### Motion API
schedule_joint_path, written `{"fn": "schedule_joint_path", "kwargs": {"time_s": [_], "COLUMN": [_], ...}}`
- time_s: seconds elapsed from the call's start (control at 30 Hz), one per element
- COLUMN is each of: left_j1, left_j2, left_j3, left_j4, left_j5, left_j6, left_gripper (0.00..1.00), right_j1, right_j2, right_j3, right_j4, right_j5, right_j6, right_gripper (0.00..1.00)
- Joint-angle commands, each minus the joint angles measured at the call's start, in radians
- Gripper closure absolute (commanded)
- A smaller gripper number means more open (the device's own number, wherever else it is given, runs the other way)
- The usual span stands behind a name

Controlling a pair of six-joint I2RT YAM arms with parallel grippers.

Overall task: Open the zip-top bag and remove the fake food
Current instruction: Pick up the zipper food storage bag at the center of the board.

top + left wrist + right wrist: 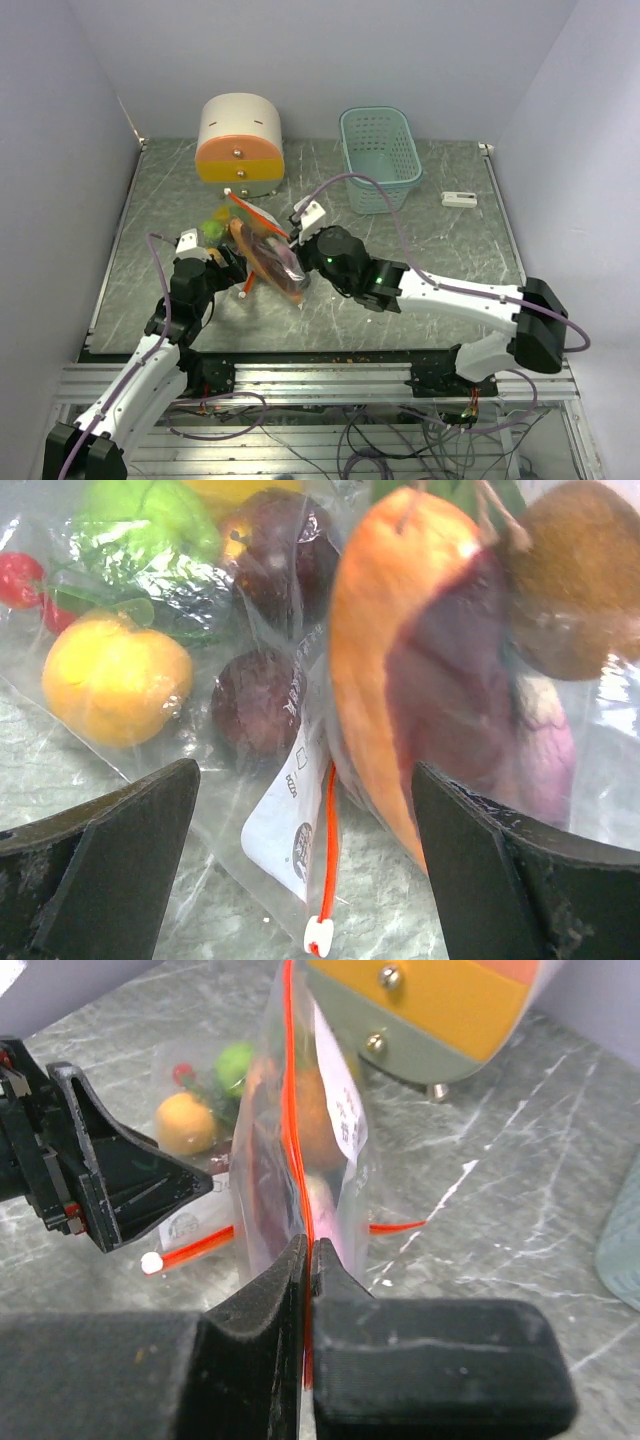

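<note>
The clear zip-top bag stands on edge in mid-table with the fake food inside. My right gripper is shut on the bag's red zip edge, pinching it between both fingertips. In the left wrist view the bag shows an orange fruit, a lime-green fruit, dark purple pieces and a large orange-and-purple piece. My left gripper is open just in front of the bag. A red zip strip with a white slider lies between its fingers, untouched.
The round cream-and-orange drawer box stands right behind the bag. A teal basket sits at the back right, with a small white device beside it. The two grippers face each other closely across the bag.
</note>
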Motion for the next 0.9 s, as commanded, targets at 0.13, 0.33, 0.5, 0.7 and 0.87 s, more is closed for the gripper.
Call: {"fn": "schedule_joint_path", "kwargs": {"time_s": [0.13, 0.33, 0.5, 0.7, 0.87], "left_j1": [0.002, 0.002, 0.002, 0.002, 0.003], "left_j2": [-0.006, -0.008, -0.01, -0.014, -0.029], "left_j3": [-0.011, -0.011, -0.011, -0.009, -0.012], "left_j4": [0.001, -0.003, -0.006, -0.011, -0.02], "left_j5": [-0.009, -0.01, -0.011, -0.014, -0.018], "left_j6": [-0.003, -0.004, -0.004, -0.006, -0.01], "left_gripper": [0.02, 0.02, 0.02, 0.02, 0.02], "right_j1": [-0.009, -0.014, -0.022, -0.042, -0.063], "right_j2": [-0.104, 0.017, 0.174, 0.344, 0.396], "right_j3": [-0.04, 0.091, 0.29, 0.491, 0.487], "right_j4": [-0.025, -0.027, -0.084, -0.159, -0.14], "right_j5": [-0.008, -0.053, -0.117, -0.189, -0.234], "right_j6": [-0.078, -0.115, -0.141, -0.156, -0.125], "right_gripper": [0.83, 0.45, 0.37, 0.36, 0.37]}}
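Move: Pinched in the right fingers is the upper bag's orange zip; its far end, the next place to go for, lies about 10 cm ahead and 13 cm to the left, a few centimetres lower. The second bag lies on the table some 7 cm ahead, 12 cm left and 21 cm down. The drawer cabinet stands about 24 cm ahead and 13 cm left. From the left hand, the zip end is roughly 12 cm forward, 2 cm left and 8 cm up. Letting go of the zip leads the right hand's move: it first draws about 2 cm right and 2 cm up, still shut, then opens to roughly two thirds. With the fingers staying open, it sweeps some 11 cm left and 4 to 5 cm forward over the upper bag towards the zip's far end, rising slightly before starting to dip, the wrist turning about 10 degrees counter-clockwise. ##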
